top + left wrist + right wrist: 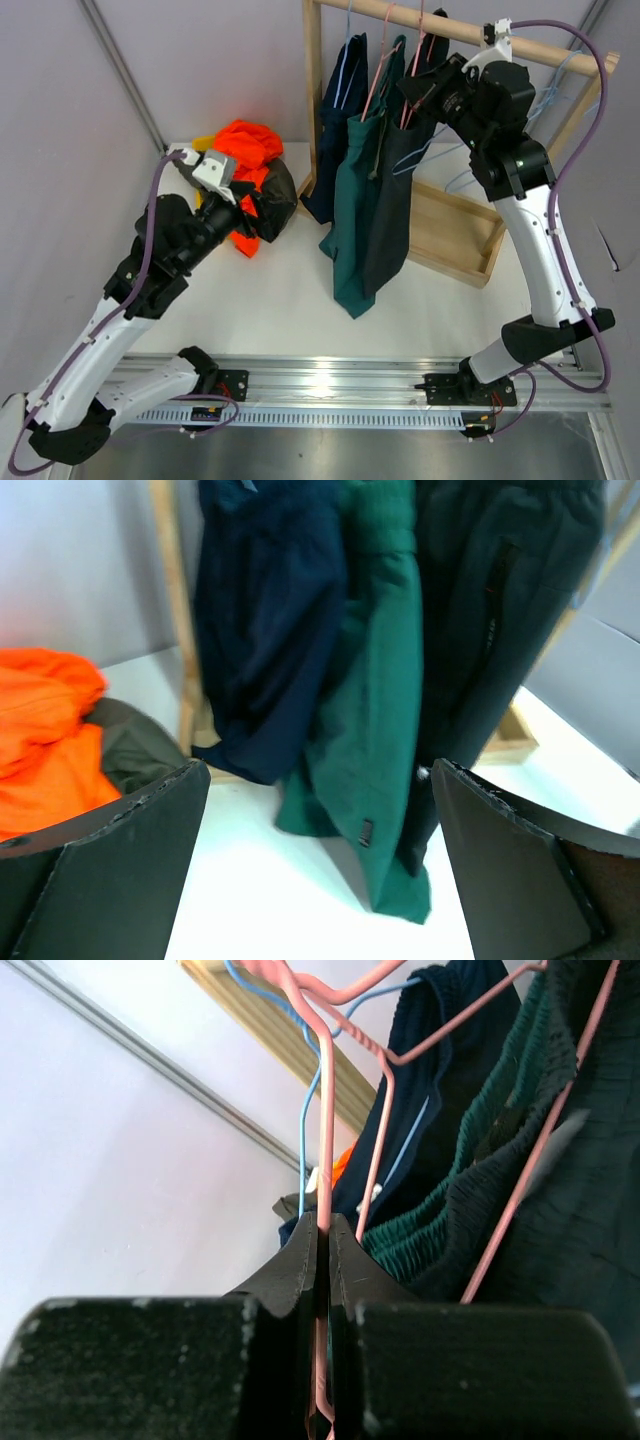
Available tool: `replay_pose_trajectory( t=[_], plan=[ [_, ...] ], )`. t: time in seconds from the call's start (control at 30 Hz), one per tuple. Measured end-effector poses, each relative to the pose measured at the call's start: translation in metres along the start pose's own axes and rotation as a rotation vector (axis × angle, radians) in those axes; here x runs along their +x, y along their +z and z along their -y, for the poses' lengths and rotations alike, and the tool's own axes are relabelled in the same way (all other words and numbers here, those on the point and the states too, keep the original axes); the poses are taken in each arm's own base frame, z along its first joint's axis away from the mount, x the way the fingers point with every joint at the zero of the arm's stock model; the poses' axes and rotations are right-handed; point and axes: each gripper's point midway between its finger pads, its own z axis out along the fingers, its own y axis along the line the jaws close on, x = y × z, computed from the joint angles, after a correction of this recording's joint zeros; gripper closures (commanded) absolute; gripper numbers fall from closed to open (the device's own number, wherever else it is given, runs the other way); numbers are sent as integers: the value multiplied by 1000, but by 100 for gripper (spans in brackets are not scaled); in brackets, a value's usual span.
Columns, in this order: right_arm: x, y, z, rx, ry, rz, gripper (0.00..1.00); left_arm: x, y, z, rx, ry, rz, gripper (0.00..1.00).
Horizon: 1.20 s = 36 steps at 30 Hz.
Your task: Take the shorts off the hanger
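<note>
Three pairs of shorts hang on wire hangers from the wooden rod [470,35]: navy blue [338,130], teal green [358,210] and black [405,190]. My right gripper [422,88] is up at the rod, shut on a pink hanger [324,1150]. In its wrist view [323,1228] the wire runs between the closed fingers, with the teal waistband [480,1160] just beyond. Orange shorts [245,150] and olive green shorts [280,195] lie heaped on the table at the left. My left gripper [258,210] is open and empty beside that heap, and its wrist view [318,772] faces the hanging shorts.
The rack has a wooden upright [313,90] and a wooden base frame [450,235] on the white table. A blue hanger [305,1110] hangs beside the pink one. Grey walls close in the left and back.
</note>
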Motion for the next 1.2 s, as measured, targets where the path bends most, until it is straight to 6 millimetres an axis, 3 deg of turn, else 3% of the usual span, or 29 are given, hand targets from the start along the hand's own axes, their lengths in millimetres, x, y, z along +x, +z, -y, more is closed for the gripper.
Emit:
replay_pose_trajectory(
  t=[0.1,0.33,0.47,0.63,0.87,1.0,1.07,1.1,1.17,1.2],
  plan=[
    [0,-11,-5,-6,5,-5,100,6,1,23,72,2,-19,0],
    [10,-59,-34,-65,20,-9,100,27,5,129,355,40,-51,1],
    [13,-82,-55,-110,37,-6,100,48,21,166,396,75,-86,1],
    [32,-89,-68,-119,46,-32,100,54,32,181,390,82,-79,1],
    [58,-97,-81,-149,34,-80,100,22,25,199,410,47,18,1],
    [65,-109,-93,-188,38,-90,100,16,25,200,398,51,43,1],
    [64,-114,-98,-204,40,-86,100,14,28,199,385,48,56,6],
    [63,-116,-100,-210,42,-82,100,12,29,199,381,48,63,16],
    [60,-119,-104,-222,48,-70,100,11,32,201,379,51,74,24],
    [58,-120,-105,-224,49,-64,100,12,34,202,379,52,75,33]
  ],
)
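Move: The black shorts hang from the pink hanger that the right fingers keep pinched, their middle about 18 cm below that hand and 2 cm ahead. From the open left gripper they lie some 10 cm ahead, 23 cm to the right and 4 cm lower; the green shorts hang at about that depth and height but only 16 cm right, the navy shorts 14 cm ahead, 11 cm right. From the right hand, the left gripper is roughly 8 cm back, 23 cm left and 14 cm below. The black shorts on their pink hanger are drawn back towards the robot by the right hand, about 15 cm, veering some 6 cm left midway while the wrist turns slightly counter-clockwise and the fingers keep their pinch. The open left gripper sweeps right to meet them, then draws back too, turning some 20 degrees clockwise; it dips briefly, comes up around the cloth below the waistband, and begins to close. ##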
